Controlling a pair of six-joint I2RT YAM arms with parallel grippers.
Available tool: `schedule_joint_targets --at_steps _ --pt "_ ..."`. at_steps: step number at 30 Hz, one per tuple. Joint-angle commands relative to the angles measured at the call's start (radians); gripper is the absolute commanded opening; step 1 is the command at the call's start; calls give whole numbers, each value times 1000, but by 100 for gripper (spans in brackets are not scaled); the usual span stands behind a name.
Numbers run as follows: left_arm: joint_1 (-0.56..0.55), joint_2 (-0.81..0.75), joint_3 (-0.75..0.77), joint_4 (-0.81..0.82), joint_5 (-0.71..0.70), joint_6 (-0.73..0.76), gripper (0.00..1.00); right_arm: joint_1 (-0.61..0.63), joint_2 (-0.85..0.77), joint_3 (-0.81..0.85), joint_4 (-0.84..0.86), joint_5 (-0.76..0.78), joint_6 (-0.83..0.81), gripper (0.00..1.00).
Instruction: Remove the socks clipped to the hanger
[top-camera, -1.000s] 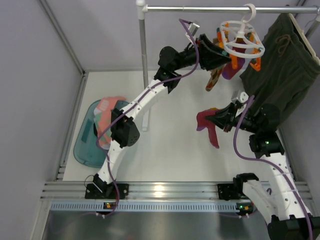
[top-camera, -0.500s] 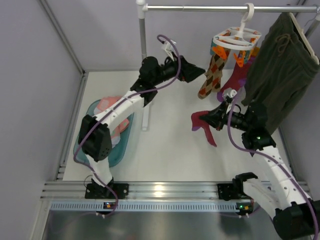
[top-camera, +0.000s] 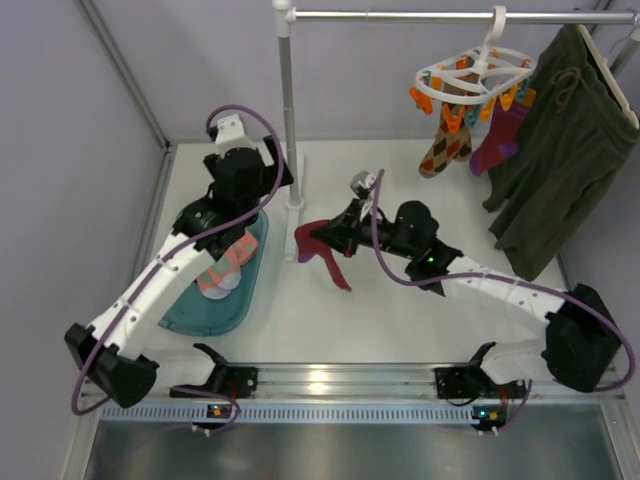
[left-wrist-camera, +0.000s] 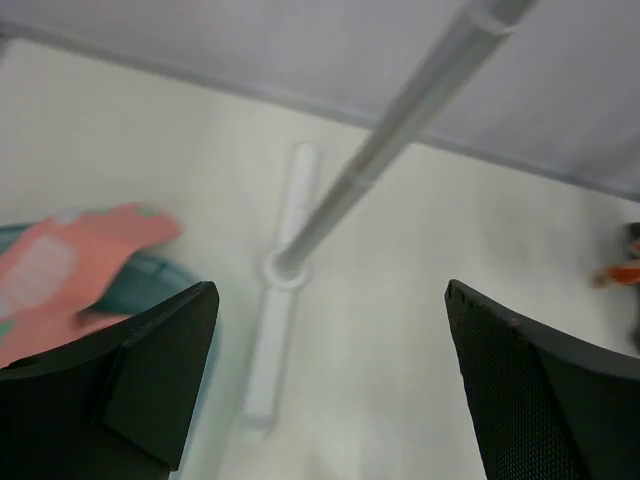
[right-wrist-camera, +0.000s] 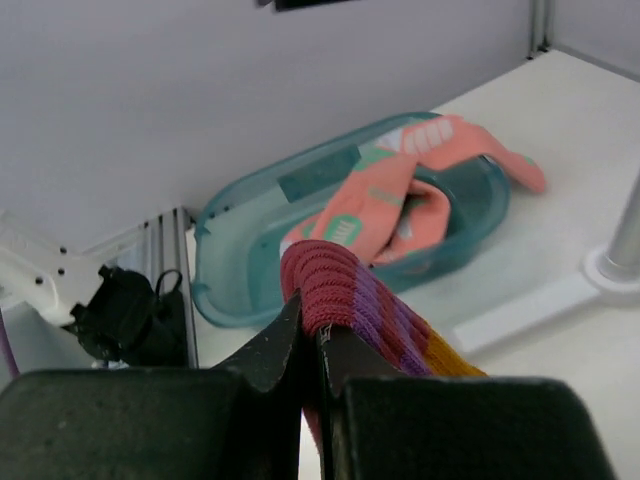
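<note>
The white hanger (top-camera: 478, 72) hangs from the rail at the top right. An orange-brown argyle sock (top-camera: 445, 148) and a maroon-and-purple sock (top-camera: 497, 142) are still clipped to it. My right gripper (top-camera: 338, 236) is shut on a maroon sock (top-camera: 322, 252), seen close in the right wrist view (right-wrist-camera: 345, 292), held above the table's middle. My left gripper (top-camera: 236, 192) is open and empty above the teal tub (top-camera: 190, 300); its fingers (left-wrist-camera: 160, 370) frame the stand's base. Pink-and-white socks (top-camera: 225, 268) lie in the tub, which also shows in the right wrist view (right-wrist-camera: 250, 270).
The stand's vertical pole (top-camera: 290, 120) rises between the arms, with its white foot (left-wrist-camera: 280, 300) on the table. A large dark olive garment (top-camera: 560, 150) hangs at the far right. A metal rail (top-camera: 320, 385) runs along the near edge.
The right gripper has carried the maroon sock leftward toward the tub. The left arm has swung back from the hanger to above the tub. The hanger has swung and tilted.
</note>
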Motion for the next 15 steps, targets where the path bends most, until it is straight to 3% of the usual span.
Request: schedule_joint_targets --at_steps 1,3,9,12,15 --pt "-1 -170 -37 -310 -318 -3 99 100 144 132 299 136 107 0" --pt "-1 -250 -28 -375 -370 0 98 142 272 189 405 136 137 0" --pt "-1 -394 63 -544 -437 43 99 203 597 522 503 50 206 0" --pt "-1 -443 64 -563 -429 69 99 232 764 717 488 -5 230 0" --pt "-1 -466 37 -578 -426 90 99 261 934 1005 329 -5 159 1"
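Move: The basket that the maroon sock goes to lies about 33 cm to the left of my right hand, 7 cm farther out and some 25 cm lower. The peach socks lie in it, roughly 32 cm left of that hand and 9 cm ahead. The foot of the upright post is some 22 cm ahead of it and 13 cm left, 28 cm down. From my left hand the basket is about 17 cm left, 8 cm back and 31 cm below. My right hand keeps its pinch on the maroon sock and sweeps it about 22 cm left towards the basket, rising slightly while the fingertips tilt up and turn a little counter-clockwise. My empty left hand, fingers staying wide open, swings left and back, roughly 23 cm in all, away from the post, rising late and turning some 20 degrees counter-clockwise. ##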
